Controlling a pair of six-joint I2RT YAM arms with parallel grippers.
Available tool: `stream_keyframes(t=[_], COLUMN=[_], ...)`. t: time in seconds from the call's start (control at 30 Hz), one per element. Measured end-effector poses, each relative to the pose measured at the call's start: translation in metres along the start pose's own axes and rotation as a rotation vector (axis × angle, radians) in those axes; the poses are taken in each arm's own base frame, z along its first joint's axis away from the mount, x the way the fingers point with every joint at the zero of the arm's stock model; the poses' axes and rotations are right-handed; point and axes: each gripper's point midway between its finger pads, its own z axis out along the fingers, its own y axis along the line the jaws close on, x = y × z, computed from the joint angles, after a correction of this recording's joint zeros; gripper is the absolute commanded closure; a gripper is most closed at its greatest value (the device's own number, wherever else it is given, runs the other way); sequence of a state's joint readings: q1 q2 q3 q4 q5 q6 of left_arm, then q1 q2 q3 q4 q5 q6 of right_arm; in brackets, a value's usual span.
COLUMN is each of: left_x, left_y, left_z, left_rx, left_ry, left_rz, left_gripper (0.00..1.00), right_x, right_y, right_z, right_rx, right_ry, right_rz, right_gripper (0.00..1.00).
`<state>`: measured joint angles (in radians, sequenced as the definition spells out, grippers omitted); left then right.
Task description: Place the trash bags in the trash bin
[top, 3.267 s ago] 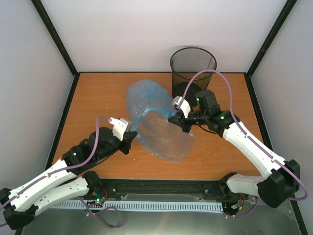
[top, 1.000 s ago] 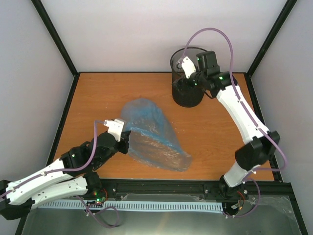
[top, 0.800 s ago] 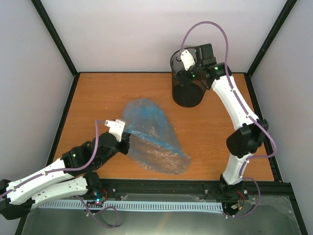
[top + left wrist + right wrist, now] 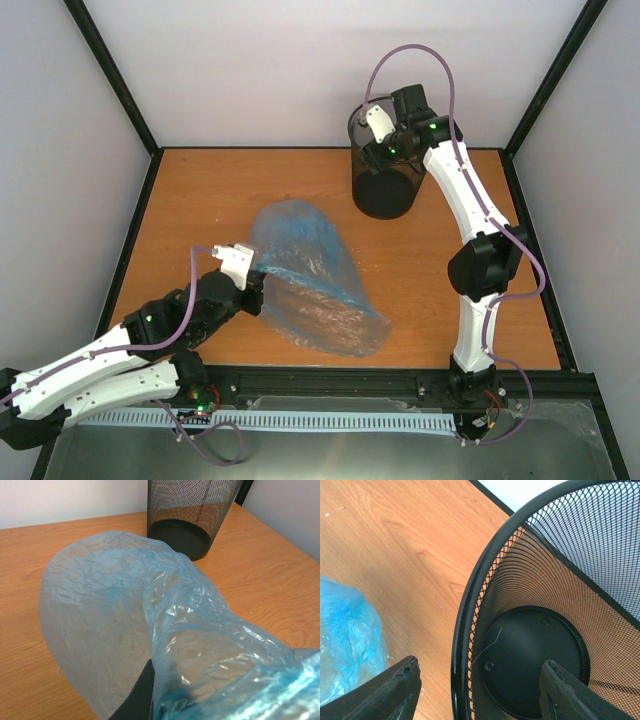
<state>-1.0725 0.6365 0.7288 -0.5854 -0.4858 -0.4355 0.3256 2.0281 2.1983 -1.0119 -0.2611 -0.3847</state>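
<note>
The light-blue, wrinkly trash bag (image 4: 312, 282) lies spread on the wooden table left of centre, and it fills the left wrist view (image 4: 125, 615). My left gripper (image 4: 256, 286) is shut on the bag's near edge. One black finger (image 4: 137, 695) shows, and the film covers the other. The black mesh trash bin (image 4: 386, 175) stands upright at the back right, its inside empty (image 4: 535, 655). My right gripper (image 4: 372, 158) hangs open over the bin's left rim (image 4: 462, 645), one finger (image 4: 395, 690) outside and the other (image 4: 570, 695) inside, neither touching it.
White walls and black frame posts (image 4: 110, 80) close in the table on three sides. A black rail (image 4: 330, 382) runs along the near edge between the arm bases. The right arm (image 4: 480, 230) stretches up along the right side to the bin.
The right arm has lifted and reached further back, bringing its gripper from the bin's front up over the rim, and its jaws have opened. The left gripper has stayed put, and the bag has sagged toward the near side.
</note>
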Motion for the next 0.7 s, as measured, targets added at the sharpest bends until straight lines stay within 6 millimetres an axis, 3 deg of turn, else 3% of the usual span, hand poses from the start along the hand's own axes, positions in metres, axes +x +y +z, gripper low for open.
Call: stream_keyframes(t=[0.1, 0.3, 0.7], left_x=[0.000, 0.000, 0.001], left_y=[0.000, 0.000, -0.002], left_z=[0.000, 0.000, 0.000], left_rx=[0.000, 0.001, 0.010], left_ry=[0.000, 0.001, 0.005], left_rz=[0.000, 0.001, 0.001], left_gripper=[0.99, 0.99, 0.99], right_x=[0.001, 0.002, 0.026], right_y=[0.002, 0.008, 0.028], right_z=[0.000, -0.002, -0.020], right_rx=[-0.013, -0.039, -0.087], right_ry=[0.002, -0.001, 0.035], right_rz=[-0.002, -0.018, -0.041], right_gripper=[0.40, 0.58, 0.82])
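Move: The trash bin stands with its rim just at the right hand's open fingers: the bin's middle is about 7 cm ahead of this hand, 5 cm to its right and some 14 cm below. The trash bag, still held at one edge by the left hand, has its middle roughly 25 cm back from the right hand, 12 cm to its left and 18 cm down. From the left hand the bin lies about 36 cm ahead, 28 cm to the right and 12 cm lower. The trash bin's near-left rim is taken between the right hand's fingers, one outside and one inside, as they close most of the way and the hand draws back about 4 cm towards its base, slowly at first and then faster, dragging the bin by the rim. The hand turns only slightly counter-clockwise, about 5 degrees; the left hand stays in place and keeps its pinch on the bag. ##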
